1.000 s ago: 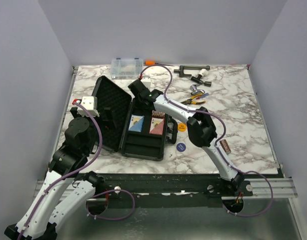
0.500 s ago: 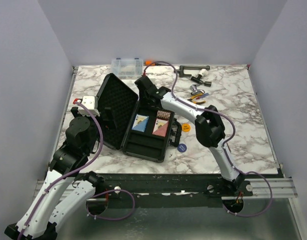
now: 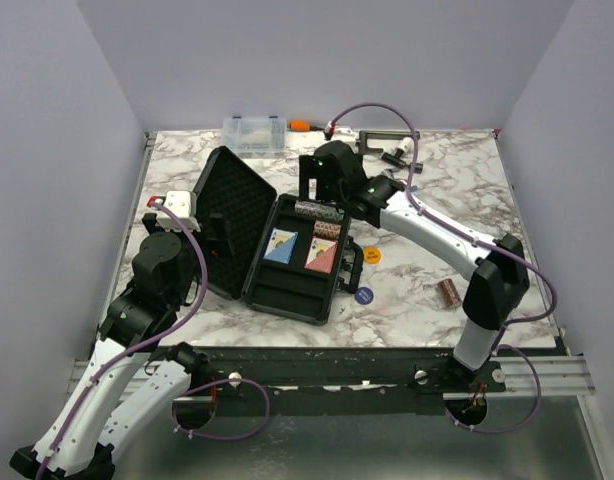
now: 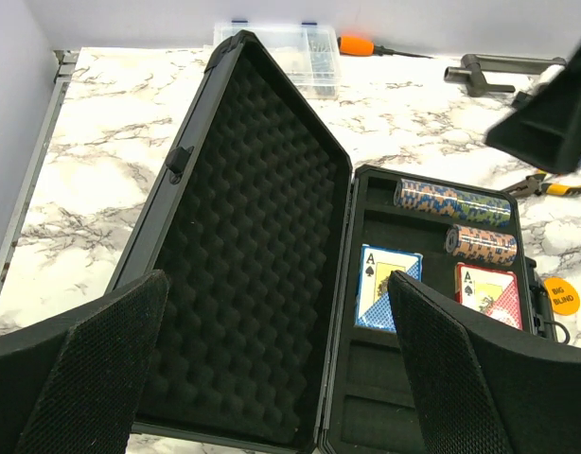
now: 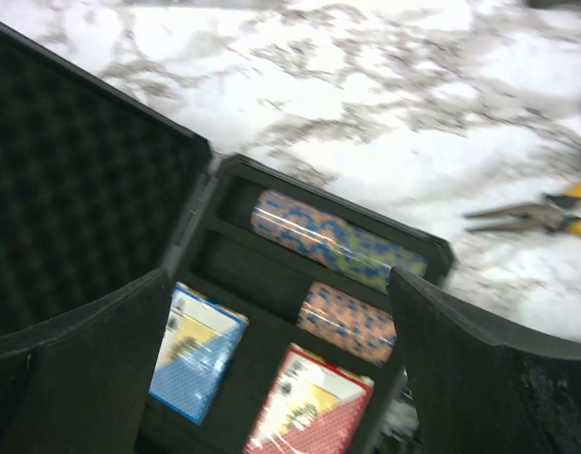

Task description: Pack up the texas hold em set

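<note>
The black foam-lined case (image 3: 232, 215) lies open, lid to the left. In its tray lie a blue deck (image 3: 276, 245), a red deck (image 3: 323, 254), a long chip roll (image 3: 319, 211) and a short chip roll (image 3: 329, 229). Another chip roll (image 3: 449, 292) lies on the table to the right. An orange disc (image 3: 373, 255) and a blue disc (image 3: 362, 295) lie beside the case. My right gripper (image 5: 276, 279) is open and empty above the tray's far end. My left gripper (image 4: 276, 284) is open and empty over the lid's near side.
A clear organiser box (image 3: 253, 133), an orange-handled screwdriver (image 3: 301, 125) and a black clamp tool (image 3: 387, 137) lie along the far edge. Yellow-handled pliers (image 5: 546, 218) lie right of the case. Walls stand on three sides of the table.
My right gripper has drawn back up and to the right from the case's far slots. Two chip rolls now show there. The case shifted slightly. The left arm has not moved.
</note>
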`<state>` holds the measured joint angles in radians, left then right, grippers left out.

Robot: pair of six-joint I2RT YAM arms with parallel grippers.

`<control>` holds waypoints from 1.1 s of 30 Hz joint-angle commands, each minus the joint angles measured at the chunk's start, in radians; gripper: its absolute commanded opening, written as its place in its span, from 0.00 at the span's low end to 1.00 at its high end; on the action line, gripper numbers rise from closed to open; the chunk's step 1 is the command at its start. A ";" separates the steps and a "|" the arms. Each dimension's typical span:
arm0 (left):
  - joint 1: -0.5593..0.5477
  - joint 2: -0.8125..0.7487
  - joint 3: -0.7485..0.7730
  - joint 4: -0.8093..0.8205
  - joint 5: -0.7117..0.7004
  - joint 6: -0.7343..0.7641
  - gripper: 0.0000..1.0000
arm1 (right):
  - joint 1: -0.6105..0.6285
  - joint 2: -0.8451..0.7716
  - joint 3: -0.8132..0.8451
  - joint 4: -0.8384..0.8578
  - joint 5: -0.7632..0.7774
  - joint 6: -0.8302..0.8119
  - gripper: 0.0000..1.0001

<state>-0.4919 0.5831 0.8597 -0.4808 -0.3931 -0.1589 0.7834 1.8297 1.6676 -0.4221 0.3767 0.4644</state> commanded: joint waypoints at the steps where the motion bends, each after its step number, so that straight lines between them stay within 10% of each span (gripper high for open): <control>1: 0.005 0.000 -0.007 -0.007 0.012 0.002 0.98 | -0.018 -0.105 -0.154 -0.018 0.185 -0.040 1.00; 17: 0.007 0.005 -0.003 -0.006 0.035 -0.001 0.98 | -0.390 -0.573 -0.743 -0.100 0.066 0.253 1.00; 33: 0.009 -0.002 -0.004 -0.007 0.047 -0.004 0.98 | -0.579 -0.732 -0.897 -0.425 0.288 0.684 1.00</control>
<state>-0.4900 0.5900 0.8597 -0.4805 -0.3668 -0.1593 0.2180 1.1252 0.7654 -0.6876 0.5518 0.9497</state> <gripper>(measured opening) 0.978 0.998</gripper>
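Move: The remaining chip roll on the table lies about 35 cm to the right of the right hand, 20 cm back and 19 cm below. The poker case is nearly straight back from that hand, its middle some 10 cm back and 1 cm left. The big blind button lies about 9 cm back and 16 cm right, the blue button 20 cm back and 15 cm right, both some 21 cm below. From the left hand the chip roll is about 53 cm right, 4 cm back and 26 cm below. Rightward in one fast sweep, the right hand leaves the poker case empty and travels about 34 cm towards the remaining chip roll, drawing back and sinking some 12 to 14 cm as it goes. The wrist turns clockwise by some 55 degrees and tips the fingers further down; they stay wide open and end above and just beyond the roll, not yet touching it. ##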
